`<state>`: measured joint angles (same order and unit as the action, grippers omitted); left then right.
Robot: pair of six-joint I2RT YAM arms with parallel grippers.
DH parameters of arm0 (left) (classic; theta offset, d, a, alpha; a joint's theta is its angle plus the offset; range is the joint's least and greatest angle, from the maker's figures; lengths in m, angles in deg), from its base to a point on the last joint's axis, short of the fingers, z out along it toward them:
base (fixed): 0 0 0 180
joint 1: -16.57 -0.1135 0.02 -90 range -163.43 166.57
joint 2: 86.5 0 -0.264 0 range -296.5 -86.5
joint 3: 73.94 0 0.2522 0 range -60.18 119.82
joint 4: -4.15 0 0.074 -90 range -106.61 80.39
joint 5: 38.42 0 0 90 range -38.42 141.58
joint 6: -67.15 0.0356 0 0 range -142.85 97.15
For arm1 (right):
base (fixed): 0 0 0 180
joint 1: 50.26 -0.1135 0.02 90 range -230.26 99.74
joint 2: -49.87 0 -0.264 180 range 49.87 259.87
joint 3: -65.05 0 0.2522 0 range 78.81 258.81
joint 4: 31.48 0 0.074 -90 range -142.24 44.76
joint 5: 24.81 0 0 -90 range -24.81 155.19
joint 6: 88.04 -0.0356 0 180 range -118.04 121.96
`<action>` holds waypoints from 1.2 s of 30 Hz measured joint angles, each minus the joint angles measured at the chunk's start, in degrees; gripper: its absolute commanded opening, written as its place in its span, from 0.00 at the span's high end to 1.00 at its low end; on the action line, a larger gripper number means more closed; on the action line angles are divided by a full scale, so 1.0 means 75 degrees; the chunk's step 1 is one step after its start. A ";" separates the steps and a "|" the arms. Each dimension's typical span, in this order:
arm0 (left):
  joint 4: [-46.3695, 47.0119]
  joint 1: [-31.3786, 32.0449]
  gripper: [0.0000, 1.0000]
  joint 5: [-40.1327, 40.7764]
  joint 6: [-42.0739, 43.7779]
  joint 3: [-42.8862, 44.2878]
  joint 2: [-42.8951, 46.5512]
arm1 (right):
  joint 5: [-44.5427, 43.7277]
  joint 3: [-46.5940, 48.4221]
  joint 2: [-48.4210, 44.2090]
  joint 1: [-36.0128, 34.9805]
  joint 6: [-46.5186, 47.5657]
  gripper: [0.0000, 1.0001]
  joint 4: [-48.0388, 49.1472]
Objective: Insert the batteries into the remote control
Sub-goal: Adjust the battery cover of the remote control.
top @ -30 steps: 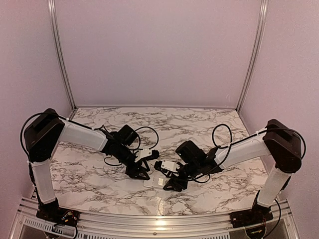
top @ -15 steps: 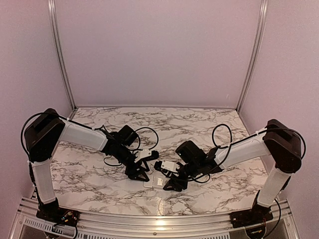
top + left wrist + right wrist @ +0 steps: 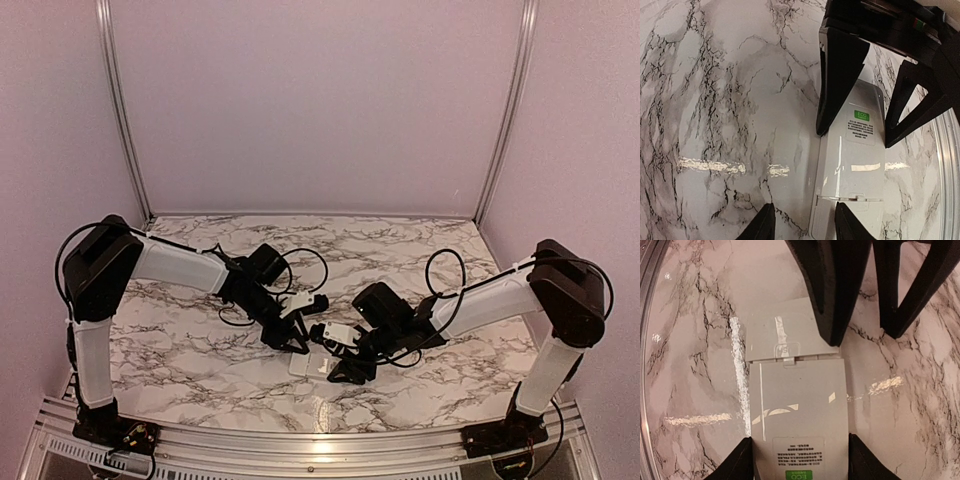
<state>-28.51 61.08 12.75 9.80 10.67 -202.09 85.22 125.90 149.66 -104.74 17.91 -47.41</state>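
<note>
The remote control [image 3: 308,363] lies back up on the marble between the two arms; its white back [image 3: 800,400] carries a green ECO label [image 3: 860,114] and a cover seam near one end. My right gripper [image 3: 800,462] is shut on the remote's long sides at the label end. My left gripper [image 3: 805,225] is open at the cover end, with one finger [image 3: 847,222] over the cover and the other on the bare table beside it. In the top view both grippers, left [image 3: 293,343] and right [image 3: 340,372], meet over the remote. The batteries are out of view.
A metal rail [image 3: 950,165] runs along the table's near edge, close to the remote. Black cables [image 3: 300,270] loop over the marble behind both wrists. Pale walls enclose the table on three sides.
My left arm has swung right toward the remote, and its gripper now stands at the cover end with its jaws narrower. The right arm and the remote have not moved.
</note>
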 measured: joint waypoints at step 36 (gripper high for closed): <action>0.2238 0.0764 0.08 0.2165 -0.0012 -0.3733 0.3660 | 0.0353 0.0000 0.0079 0.0009 0.0379 0.65 0.0085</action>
<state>-11.72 66.81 28.99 9.71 -17.33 -174.64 87.87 125.90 150.25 -104.67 20.75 -46.78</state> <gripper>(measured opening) 0.916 0.560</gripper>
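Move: The battery cover on the remote control's left end sits about 3 cm back of the left hand, 1 cm to its left and 1 cm below, with the inner fingertip over its forward edge. The remote control's middle is roughly 3 cm back and 5 cm right of the left hand, 1 cm lower. For the right hand, which grips the remote control, the cover is some 7 cm to the left, level front to back, about 1 cm lower. Leave the left gripper almost still at the cover's forward edge, then spread its fingers wide and lift about 8 cm clear. Swing back and to the left and come part-way down again off the cover's end, tipping the fingers some 20 degrees forward. Keep the right grip on the remote control, letting that hand turn only slightly counter-clockwise. ##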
